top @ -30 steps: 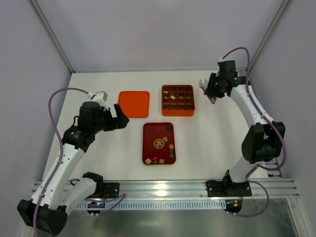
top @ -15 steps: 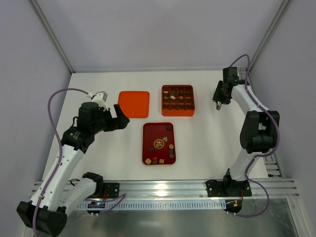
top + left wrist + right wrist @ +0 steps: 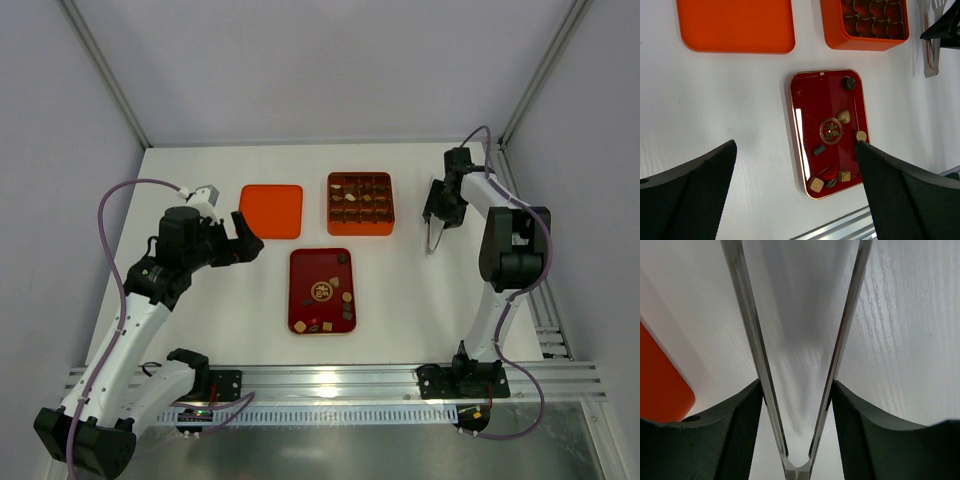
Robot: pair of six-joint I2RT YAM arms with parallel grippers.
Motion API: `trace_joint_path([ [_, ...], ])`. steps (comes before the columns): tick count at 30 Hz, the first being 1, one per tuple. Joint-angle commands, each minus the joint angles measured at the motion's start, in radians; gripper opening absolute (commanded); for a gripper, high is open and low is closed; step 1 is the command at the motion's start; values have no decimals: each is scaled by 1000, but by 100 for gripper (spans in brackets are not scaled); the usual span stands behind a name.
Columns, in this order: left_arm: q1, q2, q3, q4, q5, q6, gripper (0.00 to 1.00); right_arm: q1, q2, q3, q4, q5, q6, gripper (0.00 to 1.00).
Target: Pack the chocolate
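Observation:
Several small chocolate pieces [image 3: 843, 116], dark, tan and cream, lie on the dark red tray [image 3: 303, 272] in the middle of the table, and more sit in cells of the orange grid box [image 3: 360, 203] behind it. My left gripper [image 3: 245, 240] hovers open left of the tray, holding nothing; in the left wrist view its fingers [image 3: 690, 190] frame the tray [image 3: 796, 125]. My right gripper [image 3: 437, 208] is right of the box, opening around metal tongs [image 3: 430, 240] that lie about flat just over the table. The tongs' arms [image 3: 752, 340] spread in a V between its fingers.
A flat orange lid [image 3: 271, 210] lies left of the grid box. A corner of the orange box [image 3: 660, 385] shows at the left of the right wrist view. The metal rail [image 3: 330, 380] runs along the near edge.
My right arm has drawn in and turned its wrist down, so the tongs now lie about flat just over the table right of the box. The tongs' arms stand wider apart. The left arm is still.

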Motion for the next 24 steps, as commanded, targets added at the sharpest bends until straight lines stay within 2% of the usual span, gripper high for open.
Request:
trace_joint_path([
  [1, 2, -12, -1, 35, 21, -8, 100, -2, 17, 44, -36, -11, -31, 59],
  [7, 2, -8, -1, 35, 18, -10, 100, -3, 31, 25, -37, -15, -42, 66],
  [17, 2, 11, -5, 33, -5, -7, 100, -3, 5, -34, -17, -39, -45, 87],
  [21, 2, 29, -1, 36, -34, -8, 100, -6, -79, -93, 3, -31, -21, 88],
  [24, 2, 91, 24, 46, -74, -30, 100, -6, -231, -165, 35, -19, 2, 87],
])
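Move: The tongs are still between my right fingertips, their middle some 2 cm farther out than the hand and level with it. The bare spot of table meant for them is right under the hand, about 3 cm down. The orange chocolate box stands roughly 19 cm to the left and 2 cm farther out, the red tray about 28 cm left and 20 cm back. From my left hand that spot is some 17 cm ahead, 43 cm right and 20 cm below. I set the tongs down beside the orange box: my right hand sinks about 2 cm, easing back a little, and stays low while the fingers spread from just over half open to nearly wide and come free of both tong arms. Then I draw back towards my base, some 4 cm in all, and just begin to lift. ##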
